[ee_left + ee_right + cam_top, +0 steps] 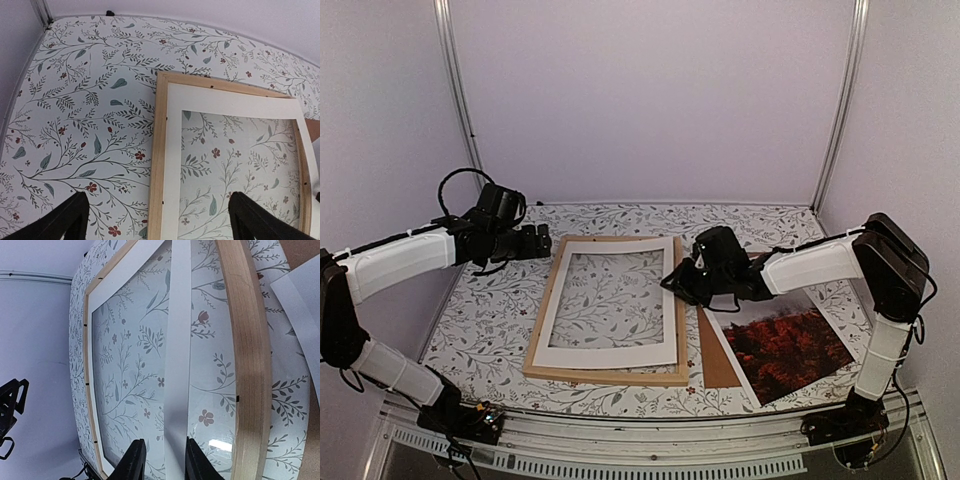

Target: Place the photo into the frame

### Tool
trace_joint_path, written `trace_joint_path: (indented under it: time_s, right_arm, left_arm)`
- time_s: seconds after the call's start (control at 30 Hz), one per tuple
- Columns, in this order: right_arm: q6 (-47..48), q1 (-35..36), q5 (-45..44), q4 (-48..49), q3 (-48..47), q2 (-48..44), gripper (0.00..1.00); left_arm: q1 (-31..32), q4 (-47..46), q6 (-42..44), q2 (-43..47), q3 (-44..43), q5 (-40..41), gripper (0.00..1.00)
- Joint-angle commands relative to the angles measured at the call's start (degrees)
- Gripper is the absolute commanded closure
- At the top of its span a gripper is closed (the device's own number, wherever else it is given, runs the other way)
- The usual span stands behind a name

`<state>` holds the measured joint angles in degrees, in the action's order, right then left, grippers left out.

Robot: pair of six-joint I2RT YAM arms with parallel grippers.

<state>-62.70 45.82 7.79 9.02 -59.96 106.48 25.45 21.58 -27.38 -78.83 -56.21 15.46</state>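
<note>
The frame [544,300], light wood, lies flat mid-table with a white cardboard mat [605,356] resting askew on it. The photo [786,346], red foliage fading to misty white, lies face up to the right of the frame, outside it. My right gripper [672,283] is at the mat's right side. In the right wrist view its jaws [165,462] stand slightly parted on either side of the mat's right strip [177,340], with a gap at the left finger; the wooden rail [250,365] runs beside it. My left gripper [535,243] hovers open over the frame's left rail [159,150], holding nothing.
A plain brown backing board [717,360] lies between the frame and the photo, partly under the photo. The photo's pale edge [300,310] shows just past the right rail. Enclosure walls and metal posts stand close on both sides and behind.
</note>
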Motion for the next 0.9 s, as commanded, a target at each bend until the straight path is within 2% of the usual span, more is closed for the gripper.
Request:
trace_joint_path:
  time_s: [0.0, 0.13, 0.6, 0.8, 0.87]
  right_arm:
    - [1.1, 0.4, -2.1, -2.2, -0.8, -0.1, 0.68]
    - [1.7, 0.4, -3.1, -3.4, -0.8, -0.7, 0.62]
    - [4.0, 0.4, -7.2, -6.0, 0.3, -2.4, 0.53]
    - [8.6, -0.2, -11.8, -9.0, -0.2, -4.4, 0.5]
    - [11.0, -1.1, -13.4, -11.7, 0.2, -5.7, 0.45]
  left_arm:
    - [0.6, -2.0, 0.8, -0.1, 0.7, -0.5, 0.0]
    - [0.7, -2.2, 0.8, 0.0, 1.0, -0.7, 0.0]
    - [0.8, -2.6, 1.0, 0.5, 1.7, -1.2, 0.0]
    - [1.0, -2.8, 1.7, 0.8, 1.9, -1.9, 0.0]
    - [1.3, -2.9, 2.1, 1.2, 1.8, -2.2, 0.0]
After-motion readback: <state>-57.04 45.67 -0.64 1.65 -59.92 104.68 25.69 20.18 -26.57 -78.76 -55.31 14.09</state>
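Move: The right hand is at the raised right strip of the white mat: the strip runs in line between its fingers, its middle some 5 cm back and about 2 cm lower. The frame's right rail has its middle about 4 cm to the right, 6 cm back and 4 cm below; the photo lies roughly 28 cm to the right, 12 cm back and 5 cm down. From the left hand, the strip's middle is about 35 cm right, 11 cm back and 10 cm below. The right hand carries on opening its already parted fingers, from under a third to about half open, while it eases rightward some 3 cm in all towards the frame's right rail, sinking about 1.5 cm with the mat's raised right strip. Near the end it rises again by half a centimetre and quickens to the right, the fingers tipping about 10 degrees steeper towards the table, and finishes with them spread over the strip and rail, where contact can't be made out. ##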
